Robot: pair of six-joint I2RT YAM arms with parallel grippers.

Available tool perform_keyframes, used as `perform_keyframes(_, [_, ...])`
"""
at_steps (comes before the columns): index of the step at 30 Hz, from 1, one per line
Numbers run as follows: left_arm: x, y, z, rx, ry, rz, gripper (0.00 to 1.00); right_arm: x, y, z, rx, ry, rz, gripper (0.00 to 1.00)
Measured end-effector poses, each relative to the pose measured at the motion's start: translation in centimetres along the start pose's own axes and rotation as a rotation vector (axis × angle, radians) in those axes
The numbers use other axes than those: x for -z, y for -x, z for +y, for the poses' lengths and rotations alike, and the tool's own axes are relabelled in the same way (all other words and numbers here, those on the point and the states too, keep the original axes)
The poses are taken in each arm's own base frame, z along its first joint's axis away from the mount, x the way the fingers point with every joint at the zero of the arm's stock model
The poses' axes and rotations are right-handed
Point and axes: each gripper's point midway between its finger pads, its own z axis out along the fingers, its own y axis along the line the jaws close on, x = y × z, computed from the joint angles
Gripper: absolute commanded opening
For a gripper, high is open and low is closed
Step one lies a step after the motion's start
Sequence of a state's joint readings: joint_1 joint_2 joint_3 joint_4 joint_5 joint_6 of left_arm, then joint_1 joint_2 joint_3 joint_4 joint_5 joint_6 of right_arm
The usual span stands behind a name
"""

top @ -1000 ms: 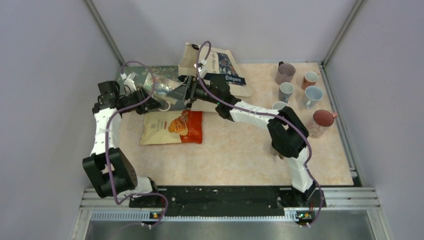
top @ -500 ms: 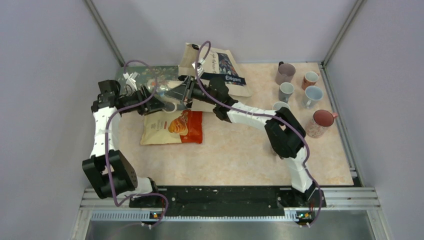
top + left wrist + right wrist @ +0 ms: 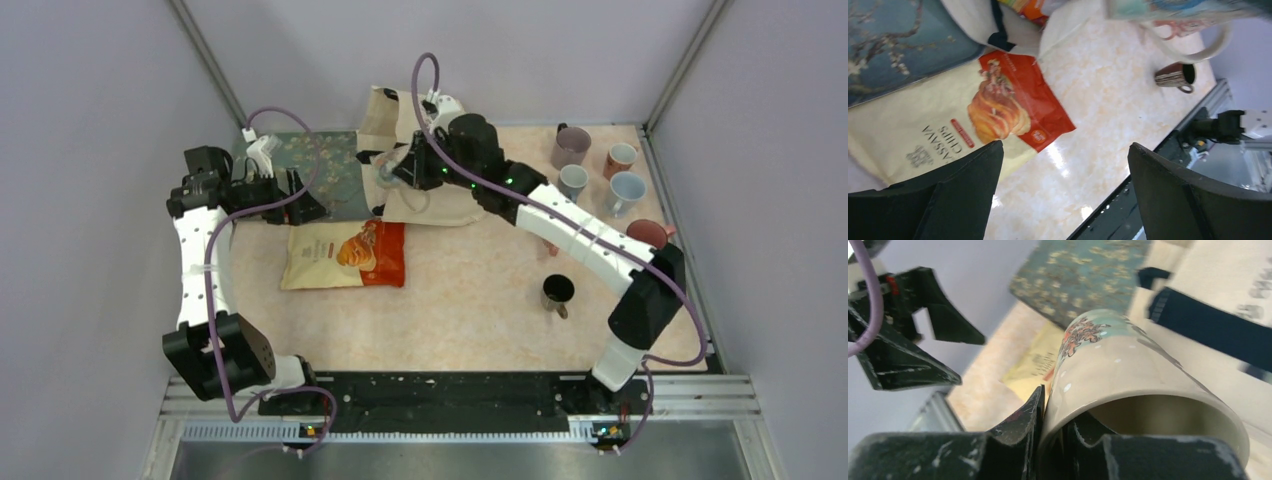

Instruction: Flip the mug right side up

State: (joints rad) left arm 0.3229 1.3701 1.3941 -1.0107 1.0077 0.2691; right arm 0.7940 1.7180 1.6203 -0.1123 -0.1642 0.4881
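Observation:
The mug (image 3: pixel 1128 370) is cream with a teal and red print. It hangs in the air above the tote bag, lying sideways with its mouth towards the right wrist camera. My right gripper (image 3: pixel 1055 407) is shut on its rim, one finger inside and one outside. From above, the mug (image 3: pixel 392 172) shows at the tip of my right gripper (image 3: pixel 408 165). In the left wrist view the mug (image 3: pixel 1173 10) sits at the top edge with its handle hanging down. My left gripper (image 3: pixel 298 196) stands wide open to the mug's left, apart from it, and my left gripper (image 3: pixel 1063 150) holds nothing.
A cassava chips bag (image 3: pixel 345 255) lies below the left gripper, a blue floral tray (image 3: pixel 335 160) behind it, and a cream tote bag (image 3: pixel 445 205) under the mug. A dark mug (image 3: pixel 557 291) stands mid-table. Several mugs (image 3: pixel 600 170) cluster at the back right.
My left gripper has opened wide. My right gripper, which closed on the mug's rim, has lifted the mug up and away to the right.

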Motion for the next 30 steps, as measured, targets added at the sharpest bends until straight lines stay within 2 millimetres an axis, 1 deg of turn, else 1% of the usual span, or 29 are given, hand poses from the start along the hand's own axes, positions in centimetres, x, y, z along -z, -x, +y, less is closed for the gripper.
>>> perform_keyframes(4, [0.3, -0.5, 1.9, -0.007, 0.106, 0.028, 0.99, 4.5, 1.5, -2.2, 0.115, -0.208, 0.085, 0.00])
perform_keyframes(6, [0.4, -0.6, 2.5, -0.012, 0.140, 0.034, 0.99, 8.0, 1.8, -3.5, 0.152, -0.327, 0.142, 0.00])
perform_keyframes(7, [0.4, -0.6, 2.8, -0.017, 0.153, 0.035, 0.99, 10.4, 1.8, -4.4, 0.163, -0.394, 0.174, 0.00])
perform_keyframes(9, [0.4, -0.6, 3.1, -0.020, 0.164, 0.037, 0.99, 13.6, 1.8, -5.7, 0.160, -0.477, 0.211, 0.00])
perform_keyframes(10, [0.3, -0.7, 3.2, -0.019, 0.168, 0.038, 0.99, 16.2, 1.6, -7.0, 0.149, -0.543, 0.241, 0.00])
perform_keyframes(11, [0.3, -0.8, 3.3, -0.018, 0.170, 0.040, 0.99, 18.1, 1.6, -8.1, 0.134, -0.596, 0.258, 0.00])
perform_keyframes(14, [0.3, -1.0, 3.5, -0.016, 0.176, 0.044, 0.99, 24.3, 1.6, -12.3, 0.071, -0.791, 0.272, 0.00])
perform_keyframes(16, [0.2, -1.0, 3.6, -0.020, 0.179, 0.045, 0.99, 27.8, 1.0, -14.9, 0.010, -0.902, 0.270, 0.00])
perform_keyframes(18, [0.2, -1.3, 3.8, -0.021, 0.182, 0.049, 0.99, 31.1, -0.2, -17.4, -0.062, -1.006, 0.280, 0.00])
perform_keyframes(20, [0.1, -1.5, 3.9, -0.019, 0.184, 0.054, 0.99, 33.5, -1.6, -19.3, -0.125, -1.086, 0.304, 0.00])
perform_keyframes(22, [0.1, -1.8, 4.0, -0.017, 0.187, 0.060, 0.99, 35.1, -3.9, -20.5, -0.191, -1.136, 0.357, 0.00])
perform_keyframes(27, [0.1, -2.7, 4.0, -0.025, 0.194, 0.072, 0.99, 36.1, -8.0, -21.3, -0.311, -1.141, 0.471, 0.00])
perform_keyframes(30, [0.3, -2.8, 3.9, -0.036, 0.195, 0.069, 0.99, 37.4, -10.0, -22.3, -0.397, -1.164, 0.495, 0.00])
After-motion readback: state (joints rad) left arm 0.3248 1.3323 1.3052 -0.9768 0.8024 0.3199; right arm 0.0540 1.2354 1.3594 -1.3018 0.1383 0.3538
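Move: The mug is already in my right hand. It is going to the clear table spot some 45 cm to my right, 12 cm back and 28 cm below. The dark mug stands about 30 cm right and 7 cm back, the red mug roughly 51 cm right and 8 cm ahead, the orange mug 30 cm right and 10 cm ahead, all about 27 cm down. From my empty left hand that spot is about 66 cm right, 8 cm back, 24 cm below. With the mug still pinched by its rim, I sweep my right hand fast, about 40 cm to the right, nearly level at first and away from the bag, then sink it some 10 cm while drawing back. All along I turn the wrist some 75 degrees, so fingers that pointed left end up pointing steeply down. My left hand stays open, easing a few centimetres left, then down. ##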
